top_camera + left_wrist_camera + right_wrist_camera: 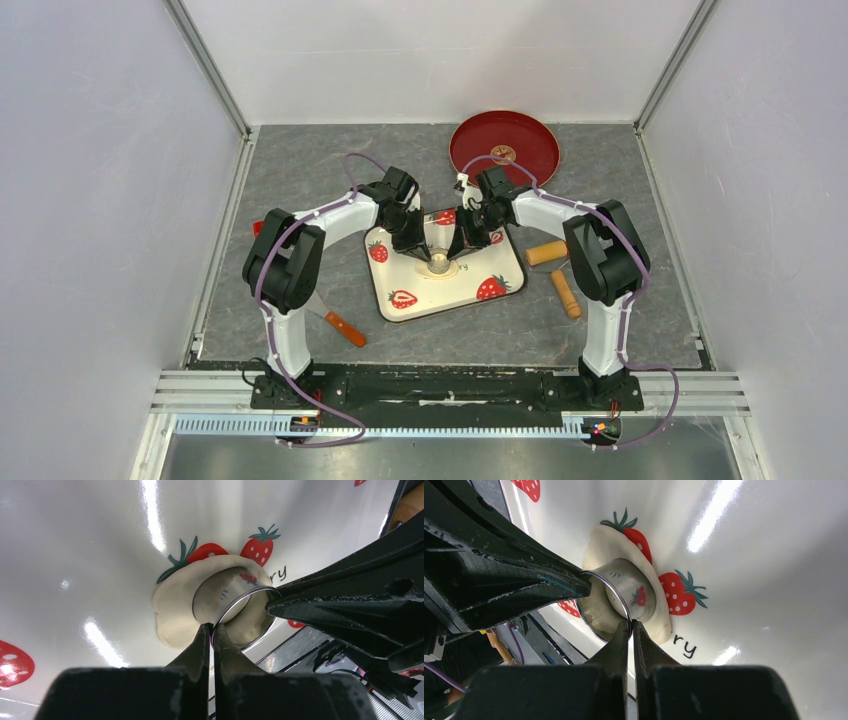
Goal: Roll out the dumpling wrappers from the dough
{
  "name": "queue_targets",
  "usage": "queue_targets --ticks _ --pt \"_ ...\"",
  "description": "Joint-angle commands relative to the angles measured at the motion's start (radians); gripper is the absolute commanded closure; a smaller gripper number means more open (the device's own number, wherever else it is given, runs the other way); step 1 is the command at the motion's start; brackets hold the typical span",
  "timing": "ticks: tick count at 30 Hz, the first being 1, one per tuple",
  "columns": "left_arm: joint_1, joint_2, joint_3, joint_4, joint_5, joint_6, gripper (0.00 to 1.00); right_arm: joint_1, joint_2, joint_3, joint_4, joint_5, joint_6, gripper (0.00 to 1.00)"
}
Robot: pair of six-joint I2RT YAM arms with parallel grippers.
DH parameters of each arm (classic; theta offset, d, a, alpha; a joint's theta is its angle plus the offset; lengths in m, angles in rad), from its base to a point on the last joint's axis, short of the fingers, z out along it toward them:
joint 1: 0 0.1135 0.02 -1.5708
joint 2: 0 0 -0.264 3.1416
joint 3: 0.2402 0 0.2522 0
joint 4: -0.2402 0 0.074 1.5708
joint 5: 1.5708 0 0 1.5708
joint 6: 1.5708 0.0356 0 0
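A flattened pale dough (175, 611) (610, 541) lies on the white strawberry-print board (400, 272). A small metal ring cutter (226, 587) (625, 586) (439, 265) stands on the dough, tilted slightly. My left gripper (212, 628) (426, 254) is shut on the near part of the ring's upper rim. My right gripper (630, 624) (456, 252) is shut on the opposite side of the same rim. Each wrist view shows the other arm's black fingers (350, 600) (499, 580) meeting the ring. The dumpling wrappers are out of view.
A red plate (503, 145) with a gold emblem sits at the back right. Two wooden pieces (548, 252) (565, 293) lie right of the board. A knife with an orange handle (340, 325) lies at the front left, by the left arm.
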Motion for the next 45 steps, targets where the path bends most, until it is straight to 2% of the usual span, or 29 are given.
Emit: queue_targets --ticks 1,10,13,19,29,33,36,45 --pt "-0.031 0.086 -0.058 -0.029 -0.138 -0.002 0.98 0.034 0.122 -0.091 -0.159 0.305 -0.130 1.00" --pt "-0.031 0.070 -0.052 -0.019 -0.109 -0.003 0.98 0.034 0.090 -0.076 -0.149 0.298 -0.142 1.00" --pt "-0.031 0.053 -0.044 -0.019 -0.110 -0.004 0.97 0.034 0.073 -0.060 -0.145 0.284 -0.145 0.97" --pt "-0.029 0.024 -0.020 -0.031 -0.116 -0.005 0.84 0.034 0.044 -0.033 -0.134 0.258 -0.146 0.92" --pt "-0.029 -0.037 0.020 -0.062 -0.125 -0.005 0.77 0.035 -0.011 0.039 -0.152 0.239 -0.136 0.86" --pt "-0.030 -0.075 0.036 -0.063 -0.122 0.000 0.65 0.035 -0.021 0.067 -0.162 0.232 -0.125 0.85" --pt "-0.029 -0.102 0.051 -0.062 -0.119 0.002 0.59 0.034 -0.033 0.091 -0.171 0.225 -0.116 0.78" --pt "-0.026 -0.135 0.064 -0.035 -0.075 -0.016 0.57 0.035 -0.054 0.193 -0.207 0.197 -0.108 0.52"
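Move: The round metal cutter stands in the dough on the strawberry tray with both shut grippers on its rim: its middle lies about 2 cm right, 1 cm back and 2 cm below the left hand, and some 2 cm left, 1 cm back and 2 cm below the right. The dough spreads around its foot. From the right hand, the wooden roller lies about 20 cm right and 3 cm back, and the red plate some 20 cm ahead and 10 cm right. Both sets of shut fingertips, still pressing down on opposite sides of the cutter's rim, let up and open to nearly half. The right hand eases first, about 1.5 cm up, 1 cm forward and then 1 cm right, its fingers tipping roughly 10 degrees steeper; the left barely shifts until late, then lifts about 3 cm clear, drifting slightly forward. ##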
